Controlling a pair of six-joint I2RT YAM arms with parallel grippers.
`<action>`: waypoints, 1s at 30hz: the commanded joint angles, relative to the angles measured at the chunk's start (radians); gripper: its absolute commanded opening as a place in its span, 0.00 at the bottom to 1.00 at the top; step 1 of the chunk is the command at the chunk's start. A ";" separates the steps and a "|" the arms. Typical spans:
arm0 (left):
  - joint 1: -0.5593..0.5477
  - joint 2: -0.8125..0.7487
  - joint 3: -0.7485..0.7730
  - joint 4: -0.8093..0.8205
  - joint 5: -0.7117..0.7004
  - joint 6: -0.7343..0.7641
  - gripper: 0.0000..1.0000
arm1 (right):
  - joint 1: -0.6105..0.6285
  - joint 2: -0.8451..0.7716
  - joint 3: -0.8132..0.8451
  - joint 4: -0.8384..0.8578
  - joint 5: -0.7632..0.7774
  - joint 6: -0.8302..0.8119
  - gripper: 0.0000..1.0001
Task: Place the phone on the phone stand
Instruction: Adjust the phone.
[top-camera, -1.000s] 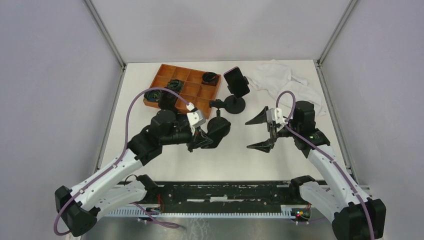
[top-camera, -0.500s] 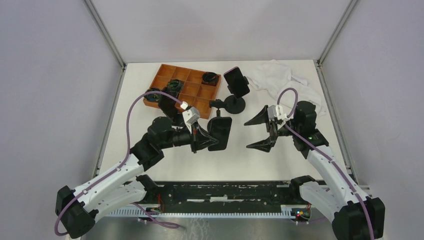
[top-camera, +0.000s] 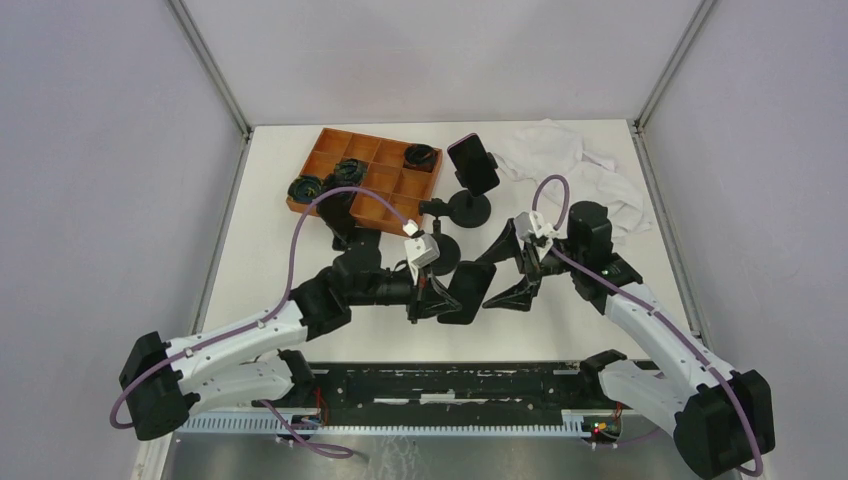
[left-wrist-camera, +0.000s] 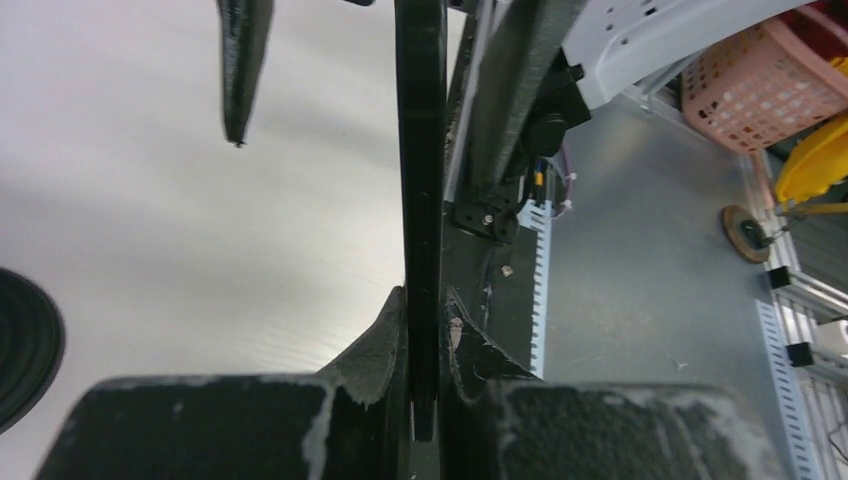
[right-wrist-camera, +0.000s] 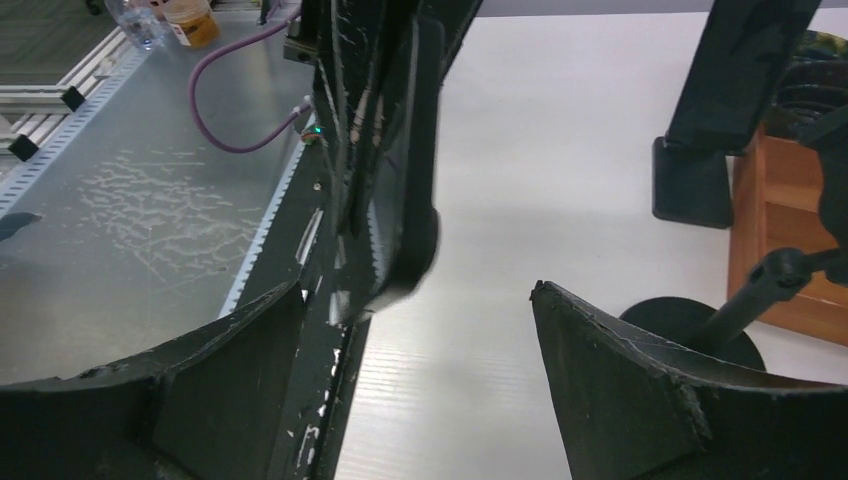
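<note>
My left gripper (top-camera: 440, 295) is shut on one end of a black phone (top-camera: 468, 290) and holds it on edge above the table's front middle. In the left wrist view the phone (left-wrist-camera: 420, 150) runs straight up from between my left gripper (left-wrist-camera: 424, 300). My right gripper (top-camera: 497, 272) is open, with the phone's free end at its mouth. In the right wrist view the phone (right-wrist-camera: 410, 150) hangs just above the right gripper (right-wrist-camera: 418, 290), nearer its left finger. A black phone stand (top-camera: 470, 207) with a round base and a dark cradle stands behind.
An orange compartment tray (top-camera: 372, 175) with black coils sits at the back left. A crumpled white cloth (top-camera: 580, 165) lies at the back right. A second round black base (top-camera: 438, 243) with a thin rod stands just behind the phone and also shows in the right wrist view (right-wrist-camera: 690, 330).
My left arm has carried the phone to the right and towards the front edge. My right gripper has swung left, still open, so its fingertips now flank the phone's free end.
</note>
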 joint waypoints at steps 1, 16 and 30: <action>-0.005 -0.002 0.085 -0.021 -0.053 0.122 0.02 | 0.032 0.001 0.052 0.012 -0.018 0.045 0.90; -0.005 0.038 0.110 -0.037 -0.033 0.177 0.02 | 0.084 0.084 0.086 0.120 -0.030 0.261 0.55; -0.004 0.054 0.127 -0.039 -0.037 0.183 0.02 | 0.111 0.106 0.077 0.165 -0.048 0.298 0.11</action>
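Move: The left hand holds the phone by its left edge, with the phone's middle about 4 cm to its right and 1 cm ahead. From the open right hand the phone's middle is roughly 4 cm left and 3 cm back, at about the same height. The empty phone stand's middle is some 8 cm ahead of the right hand, 8 cm left and 12 cm below. The occupied stand is about 20 cm ahead, 2 cm left and 12 cm below. The right fingers come around the phone's free right edge and shut most of the way on it, one finger on each face. To get there the hand goes about 2 cm left and 1 cm back, rising slightly and rolling some 10 degrees, its forward side dipping. The left hand keeps its pinch, easing the phone about 1 cm forward and 1 cm down before it settles. ##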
